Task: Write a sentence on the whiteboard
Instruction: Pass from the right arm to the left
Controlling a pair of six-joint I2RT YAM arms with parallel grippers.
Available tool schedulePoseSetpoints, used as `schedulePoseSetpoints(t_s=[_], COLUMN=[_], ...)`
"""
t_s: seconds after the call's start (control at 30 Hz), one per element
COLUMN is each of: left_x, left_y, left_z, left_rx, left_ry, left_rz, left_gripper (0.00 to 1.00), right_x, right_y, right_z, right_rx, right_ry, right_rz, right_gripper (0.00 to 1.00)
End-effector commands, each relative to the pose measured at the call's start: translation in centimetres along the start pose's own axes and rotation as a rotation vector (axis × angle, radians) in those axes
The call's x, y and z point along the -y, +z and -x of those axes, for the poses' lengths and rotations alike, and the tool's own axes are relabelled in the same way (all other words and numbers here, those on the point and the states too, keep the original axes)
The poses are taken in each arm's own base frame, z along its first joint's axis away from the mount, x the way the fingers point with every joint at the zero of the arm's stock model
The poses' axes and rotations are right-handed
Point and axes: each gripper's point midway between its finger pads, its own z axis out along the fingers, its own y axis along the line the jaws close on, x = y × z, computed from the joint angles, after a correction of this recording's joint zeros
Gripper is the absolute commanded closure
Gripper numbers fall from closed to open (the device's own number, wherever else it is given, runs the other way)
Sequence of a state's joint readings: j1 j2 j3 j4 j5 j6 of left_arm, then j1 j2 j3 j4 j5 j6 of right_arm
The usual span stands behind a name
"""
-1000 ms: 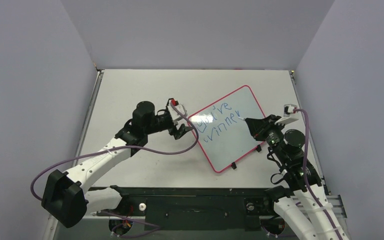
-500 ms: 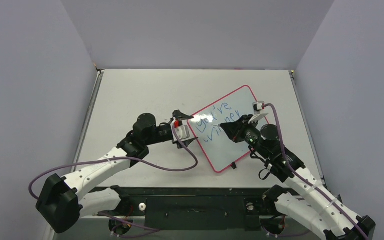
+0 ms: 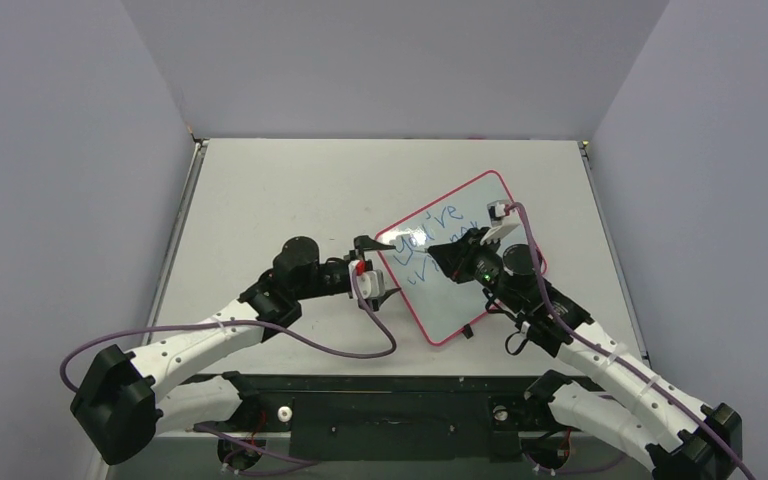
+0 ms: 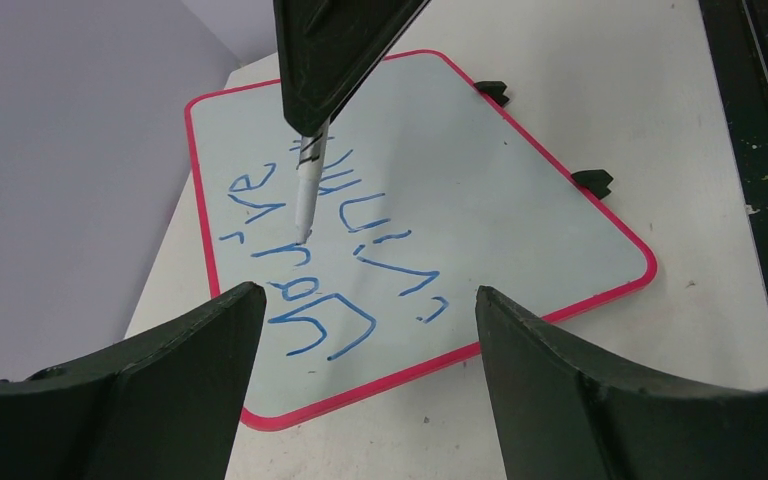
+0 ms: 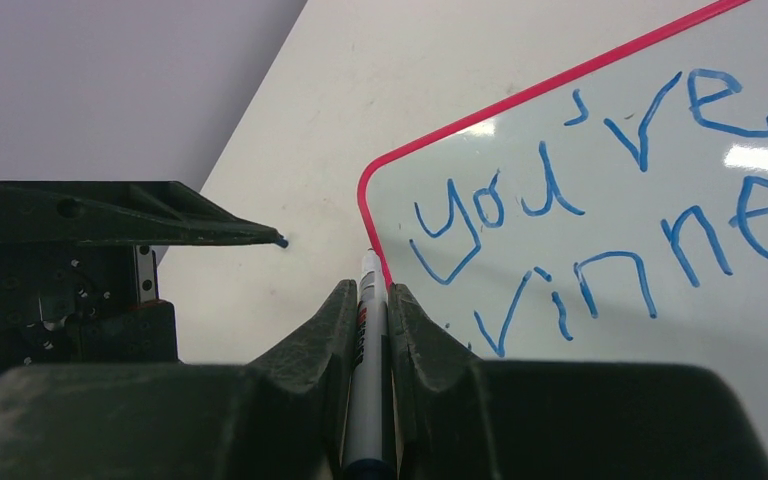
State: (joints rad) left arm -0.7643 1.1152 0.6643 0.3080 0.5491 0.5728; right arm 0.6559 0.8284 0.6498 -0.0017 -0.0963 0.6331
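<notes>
The whiteboard (image 3: 465, 300) lies tilted on the table, pink-framed, also seen in the left wrist view (image 4: 520, 220) and the right wrist view (image 5: 750, 320). The sentence (image 5: 643, 150) is blue handwriting in two lines, "you're" above "winne" (image 4: 305, 300). My right gripper (image 3: 442, 250) is shut on a grey-white pen (image 5: 368, 340). The pen (image 4: 306, 190) is held nearly level over the board's left part, its tip at the first line's letters. My left gripper (image 3: 380, 268) is open, its fingers (image 4: 160, 380) apart on either side of the board's left corner, holding nothing.
Two small black feet (image 4: 592, 182) stick out from the board's near edge. A black rail (image 3: 390, 385) runs along the table's near edge. Grey walls close in the table's left, far and right sides. A purple cable (image 3: 340, 345) loops under the left arm.
My right gripper has carried the pen from the board's right edge leftward to the start of the lettering. My left gripper has turned and come to straddle the board's left corner.
</notes>
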Motion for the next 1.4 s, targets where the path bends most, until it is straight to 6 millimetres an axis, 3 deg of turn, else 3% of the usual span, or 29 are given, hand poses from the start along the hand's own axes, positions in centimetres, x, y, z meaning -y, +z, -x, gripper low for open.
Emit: schedulePoseSetpoints(t_s=[0.0,0.3,0.5,0.57,0.73,0.9,0.93,1.07,1.13,1.23,1.37], left_x=[-1.0,-2.0,-2.0,-2.1,-2.1,-1.6,-1.6,-1.5,-1.4,-1.2,-1.0], left_y=[0.1,1.1,1.3,1.4,1.5,1.5,1.5,1.3,1.2,1.0,0.8], left_z=[2.2,3.2,2.8,2.8,2.4,2.1,2.0,1.8,1.6,1.4,1.4], left_rx=[0.07,0.112,0.102,0.103,0.087,0.069,0.064,0.051,0.039,0.027,0.021], left_ry=[0.066,0.013,0.0,-0.008,-0.013,0.009,0.009,0.039,0.055,0.088,0.122], left_rz=[0.048,0.105,0.111,0.116,0.123,0.112,0.111,0.105,0.099,0.084,0.067], left_gripper=[0.26,0.35,0.43,0.5,0.77,0.91,0.99,1.0,1.0,1.0,1.0], right_x=[-2.1,-4.4,-5.8,-6.2,-7.0,-7.2,-7.3,-7.1,-6.5,-5.5,-5.0], right_y=[0.6,0.9,0.9,1.0,0.9,0.8,0.8,0.5,0.3,-0.5,-1.5], right_z=[2.1,0.4,0.2,0.1,-0.3,-0.4,-0.4,-0.5,-0.9,-0.9,0.0], right_rx=[0.073,0.037,0.032,0.028,0.012,0.012,0.01,-0.012,-0.06,-0.117,-0.137], right_ry=[-0.008,-0.013,-0.017,-0.018,-0.021,-0.022,-0.024,-0.043,-0.069,-0.112,-0.107], right_rz=[0.046,0.093,0.126,0.133,0.156,0.161,0.162,0.151,0.112,0.057,0.052], right_gripper=[1.0,1.0,1.0,1.0,1.0,1.0,1.0,1.0,0.92,0.64,0.52])
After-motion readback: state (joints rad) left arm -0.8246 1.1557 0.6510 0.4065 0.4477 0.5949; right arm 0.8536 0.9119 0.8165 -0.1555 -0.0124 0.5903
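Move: The left hand, empty and open, faces the right; the right hand holds the marker with its tip pointing ahead and to the left. The marker's middle lies about 8 cm to the left hand's right, 1 cm ahead and 1 cm higher. From the right hand, the left gripper is 8 cm left, 1 cm back and 1 cm lower. The whiteboard's middle is some 14 cm ahead of the left hand, 14 cm right and 20 cm below; its near clip is 15 cm right, 2 cm back and 20 cm below. The left fingers close on the front of the marker's barrel, just behind the tip, and pinch it, after the right hand has brought it about 5 cm left and 3 cm back into their gap; the left hand itself edges only 1 to 2 cm right to meet it. With that grip shut, the right fingers open about halfway, freeing the barrel, and the right hand starts to rise and draw off slightly to its right. ##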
